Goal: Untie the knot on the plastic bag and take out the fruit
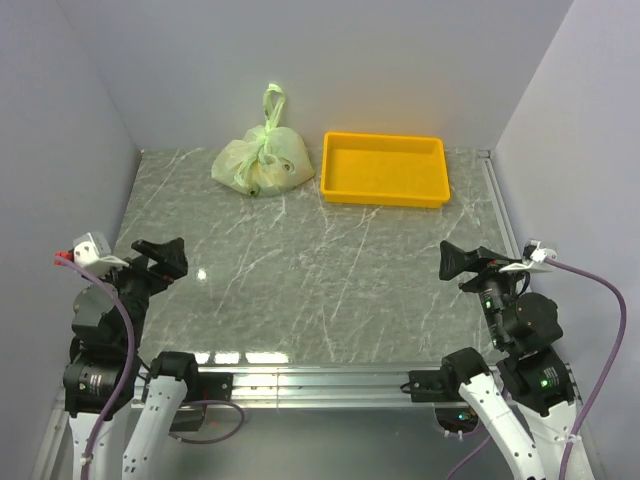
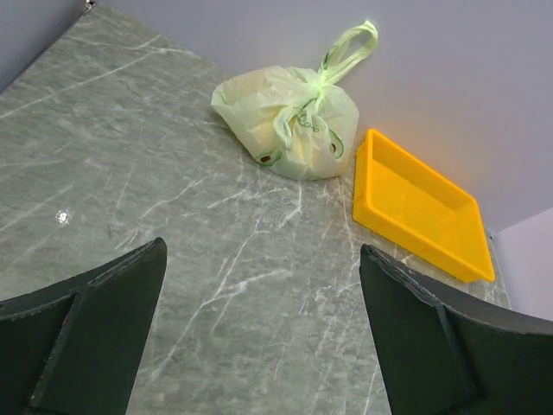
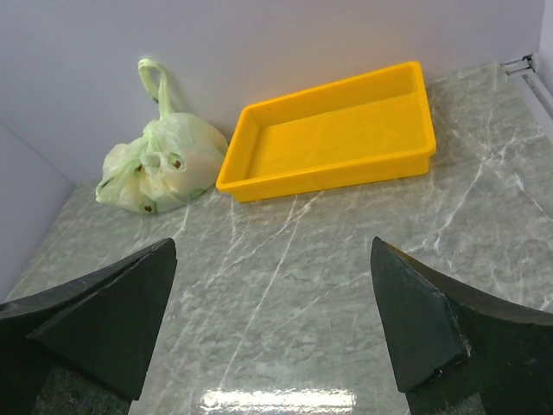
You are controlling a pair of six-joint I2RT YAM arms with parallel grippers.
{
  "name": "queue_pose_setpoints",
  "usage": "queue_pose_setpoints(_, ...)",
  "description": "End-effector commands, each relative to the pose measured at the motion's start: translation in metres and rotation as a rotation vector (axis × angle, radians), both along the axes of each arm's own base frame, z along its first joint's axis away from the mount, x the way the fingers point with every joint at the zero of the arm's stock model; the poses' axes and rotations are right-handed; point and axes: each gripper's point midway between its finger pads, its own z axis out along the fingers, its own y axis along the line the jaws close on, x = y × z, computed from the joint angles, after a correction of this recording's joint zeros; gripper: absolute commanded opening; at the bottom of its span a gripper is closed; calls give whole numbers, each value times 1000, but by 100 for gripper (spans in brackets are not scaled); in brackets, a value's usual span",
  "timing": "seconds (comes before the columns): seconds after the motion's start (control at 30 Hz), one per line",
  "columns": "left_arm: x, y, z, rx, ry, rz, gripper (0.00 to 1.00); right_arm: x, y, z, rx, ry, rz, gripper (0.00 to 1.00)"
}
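Note:
The pale green plastic bag (image 1: 259, 162) sits tied at the far back of the table, left of centre. Its knot (image 1: 267, 131) bunches at the top with a handle loop sticking up against the wall. The bag also shows in the left wrist view (image 2: 289, 121) and the right wrist view (image 3: 164, 164). The fruit is hidden inside the bag. My left gripper (image 1: 172, 258) is open and empty at the near left, far from the bag. My right gripper (image 1: 452, 262) is open and empty at the near right.
A rigid yellow tray (image 1: 385, 168) lies empty just right of the bag at the back; it also shows in the left wrist view (image 2: 419, 212) and the right wrist view (image 3: 333, 134). Walls close in the table on three sides.

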Motion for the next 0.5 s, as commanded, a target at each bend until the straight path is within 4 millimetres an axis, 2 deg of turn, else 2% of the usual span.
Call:
queue_pose_setpoints(0.0, 6, -6, 1, -23, -2, -27, 99, 4, 3, 2, 6, -11, 9, 100)
queue_pose_setpoints(0.3, 33, -19, -16, -90, 91, -63, 99, 6, 13, -6, 48, 27, 48, 100)
queue_pose_setpoints(0.47, 70, -30, -32, -125, 188, -89, 99, 8, 21, -12, 46, 54, 84, 100)
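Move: Roughly 42 cm ahead of the left hand and 12 cm to its right sits the tied plastic bag, its middle some 25 cm lower, handles standing up at the back. The yellow box lies about 37 cm to the right of the bag, about level with it in reach and slightly lower. From the right hand the bag is around 41 cm ahead, 43 cm to the left and 24 cm down. Setting off from its raised start pose, the left hand gathers speed forward and down towards the bag, about 5 cm out and some 3 cm lower, easing slightly right. Its wrist tips down about 10 degrees, fingers staying wide open and touching nothing. The right hand, also open, only begins to drift left and down, by a centimetre or so. ##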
